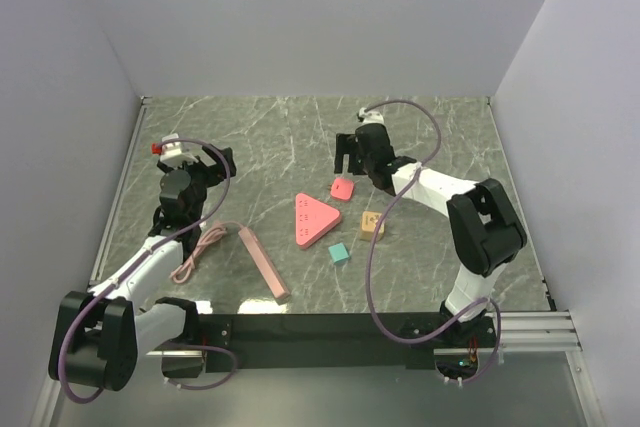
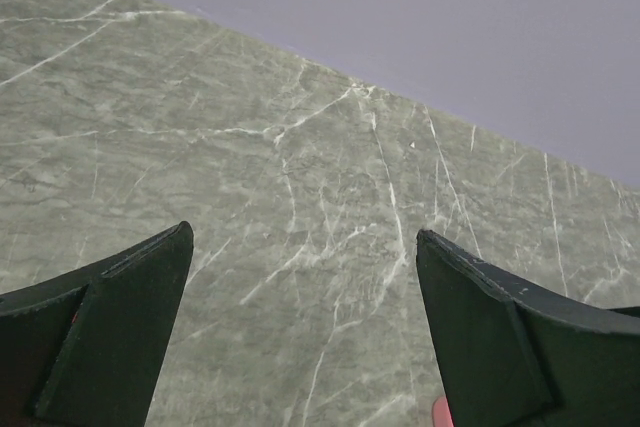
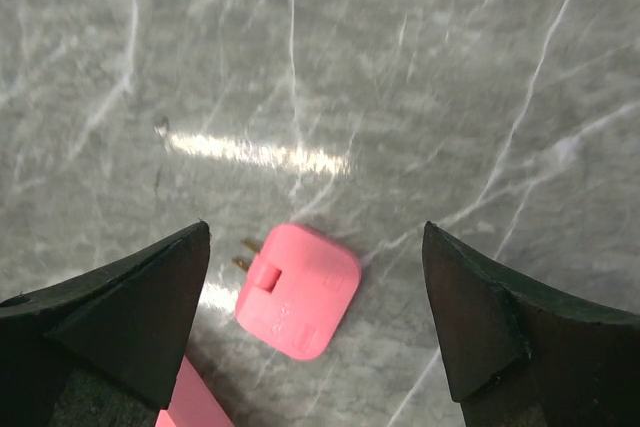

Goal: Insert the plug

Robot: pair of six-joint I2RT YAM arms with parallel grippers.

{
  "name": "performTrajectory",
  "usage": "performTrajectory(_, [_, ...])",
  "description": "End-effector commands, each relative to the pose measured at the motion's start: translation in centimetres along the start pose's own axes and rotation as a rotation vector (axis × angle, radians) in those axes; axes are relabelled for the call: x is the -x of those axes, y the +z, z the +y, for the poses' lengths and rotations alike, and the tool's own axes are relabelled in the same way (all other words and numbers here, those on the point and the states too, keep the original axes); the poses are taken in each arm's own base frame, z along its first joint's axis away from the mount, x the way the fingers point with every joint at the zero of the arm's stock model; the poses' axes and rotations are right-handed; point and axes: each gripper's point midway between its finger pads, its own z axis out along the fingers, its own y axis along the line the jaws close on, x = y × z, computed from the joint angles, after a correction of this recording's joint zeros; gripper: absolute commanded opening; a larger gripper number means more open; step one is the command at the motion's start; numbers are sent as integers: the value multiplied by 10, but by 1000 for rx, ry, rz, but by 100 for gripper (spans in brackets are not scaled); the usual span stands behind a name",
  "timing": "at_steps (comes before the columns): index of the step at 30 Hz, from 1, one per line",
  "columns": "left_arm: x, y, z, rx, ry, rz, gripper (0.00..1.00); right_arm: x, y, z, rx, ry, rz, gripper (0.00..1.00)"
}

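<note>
The plug (image 3: pixel 298 290) is a flat pink square with two brass prongs pointing left, and it lies on the marble table (image 3: pixel 420 77). In the top view the plug (image 1: pixel 342 188) rests just beyond a pink triangular socket block (image 1: pixel 312 218). My right gripper (image 3: pixel 315 232) hovers over the plug, open, with a finger on each side and not touching it. A corner of the pink block (image 3: pixel 195 402) shows by the left finger. My left gripper (image 1: pixel 212 160) hangs open at the table's left, and the left wrist view shows it (image 2: pixel 304 231) over bare marble.
A long pink bar (image 1: pixel 264 262) and a coiled pink cable (image 1: pixel 200 252) lie near the left arm. A wooden cube (image 1: pixel 371 226) and a small teal block (image 1: pixel 339 254) sit right of the triangle. Grey walls enclose the table.
</note>
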Motion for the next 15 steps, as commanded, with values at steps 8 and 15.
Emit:
performTrajectory(8, [26, 1, -18, -54, 4, -60, 99, -30, 6, 12, 6, -2, 125, 90])
performTrajectory(15, [24, 1, -18, -53, 4, -56, 99, -41, 5, 21, 5, -26, 159, 90])
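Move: The pink plug lies about 4 cm back from the right gripper, some 3 cm to its left and 9 cm below. From the plug, the pink triangular block sits about 8 cm nearer the bases and 6 cm left, the yellow block some 9 cm nearer and 7 cm right. The plug is about 2 cm ahead of the left gripper, 30 cm to its right and 19 cm below. Sink the open right gripper about 5 cm towards the plug, drawing it back some 3 cm and slightly left as it goes, and tip the fingers about 10 degrees further down. Keep the fingers wide so the plug stays between them in view, with no closing yet. ##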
